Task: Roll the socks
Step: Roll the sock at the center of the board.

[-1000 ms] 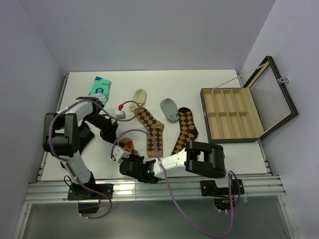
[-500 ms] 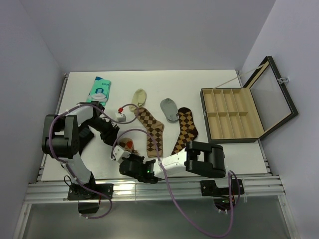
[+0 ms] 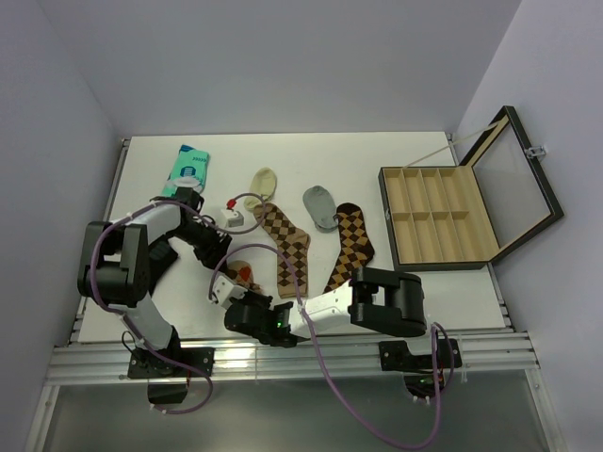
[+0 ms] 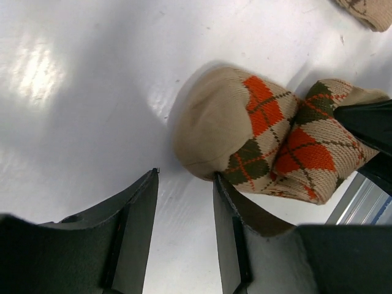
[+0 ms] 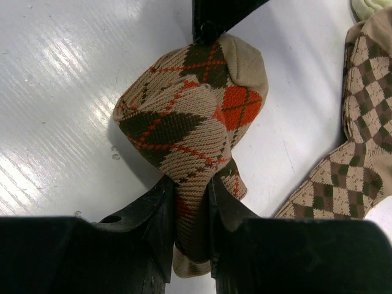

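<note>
The sock with red-orange diamonds (image 5: 190, 116) is bunched into a roll on the white table near the front edge (image 3: 242, 274). My right gripper (image 5: 191, 184) is shut on its lower end, reaching in from the front (image 3: 242, 292). My left gripper (image 4: 185, 177) stands open just beside the roll (image 4: 257, 144), its right fingertip (image 4: 219, 180) touching the tan toe; nothing lies between its fingers. In the top view the left gripper (image 3: 224, 254) sits up and left of the roll. The tan sock with dark brown diamonds (image 3: 287, 245) and the dark brown sock with tan diamonds (image 3: 350, 247) lie flat to the right.
An open wooden box (image 3: 443, 217) with compartments stands at the right, lid raised. A teal packet (image 3: 188, 168), a cream sock (image 3: 264, 183) and a grey sock (image 3: 320, 205) lie farther back. A small white object (image 3: 232, 213) sits near the left wrist.
My left gripper has shifted slightly right toward the rolled sock and its jaws have widened. The right gripper holds the sock as before.
</note>
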You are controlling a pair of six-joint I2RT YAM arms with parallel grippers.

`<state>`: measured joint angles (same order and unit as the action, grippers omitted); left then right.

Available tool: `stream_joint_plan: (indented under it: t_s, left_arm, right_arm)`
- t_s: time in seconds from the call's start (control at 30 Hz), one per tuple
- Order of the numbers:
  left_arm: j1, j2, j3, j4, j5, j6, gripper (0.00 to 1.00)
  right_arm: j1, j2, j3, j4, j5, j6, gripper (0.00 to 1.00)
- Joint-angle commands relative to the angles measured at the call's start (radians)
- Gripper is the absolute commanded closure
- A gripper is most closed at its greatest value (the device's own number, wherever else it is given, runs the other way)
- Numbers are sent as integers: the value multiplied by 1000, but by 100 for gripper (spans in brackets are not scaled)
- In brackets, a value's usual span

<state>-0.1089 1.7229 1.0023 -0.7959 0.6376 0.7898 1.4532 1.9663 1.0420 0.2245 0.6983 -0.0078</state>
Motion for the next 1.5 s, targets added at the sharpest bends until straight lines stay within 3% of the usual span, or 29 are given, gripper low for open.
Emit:
stream_joint_plan:
  t_s: [0.0,0.43,0.53,0.57,0.67,0.7,0.97,1.27,1.47]
  left_arm:
    - [-24,-14,-13,-9,-4,-6,54]
    - [-95,4,-48,27,-49,-43,54]
    - [-103,18,-51,35,-59,-57,64]
    - [-106,26,-45,32,-59,-58,76]
    - [-112,50,-30,12,-43,-55,97]
    - [-118,53,-28,11,-36,-55,100]
    - [-153,63,22,35,-13,-83,100]
    - [-204,122,114,49,17,-113,100]
    - [-224,133,119,73,25,-129,100]
  right_arm:
    - [12,26,-2,-76,-13,40,99]
    - [12,40,0,-80,0,42,99]
    - [12,37,-2,-79,3,42,99]
    - [12,36,-3,-79,4,43,99]
    - [12,32,-2,-82,6,32,99]
    - [12,31,3,-88,3,32,99]
    - [16,-52,3,-131,-154,-12,99]
    - [26,-50,124,-309,-335,-40,100]
    - [-65,-4,121,-315,-543,25,100]
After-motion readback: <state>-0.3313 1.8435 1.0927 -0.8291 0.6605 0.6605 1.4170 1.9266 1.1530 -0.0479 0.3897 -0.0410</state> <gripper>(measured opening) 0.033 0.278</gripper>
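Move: The red argyle sock is bunched up, its middle about 4 cm to the right of my half-open left hand, 3 cm back and slightly lower. It lies some 3 cm ahead and 2 cm left of my right hand, which already grips its near end. The brown checkered sock's middle is about 15 cm right and 5 cm ahead of my left hand, 9 cm right and 12 cm ahead of my right; the pale green sock is some 21 cm ahead and 9 cm right of my left. My left hand slides right and a little back to the bunched sock's tan end, sinks slightly and shuts its fingers on the edge of that end, then carries on right, about 6 cm in all. My right hand keeps its pinch and first stays put, then draws back about 3 cm, turning some 10 degrees counter-clockwise while its fingers tip further down. ##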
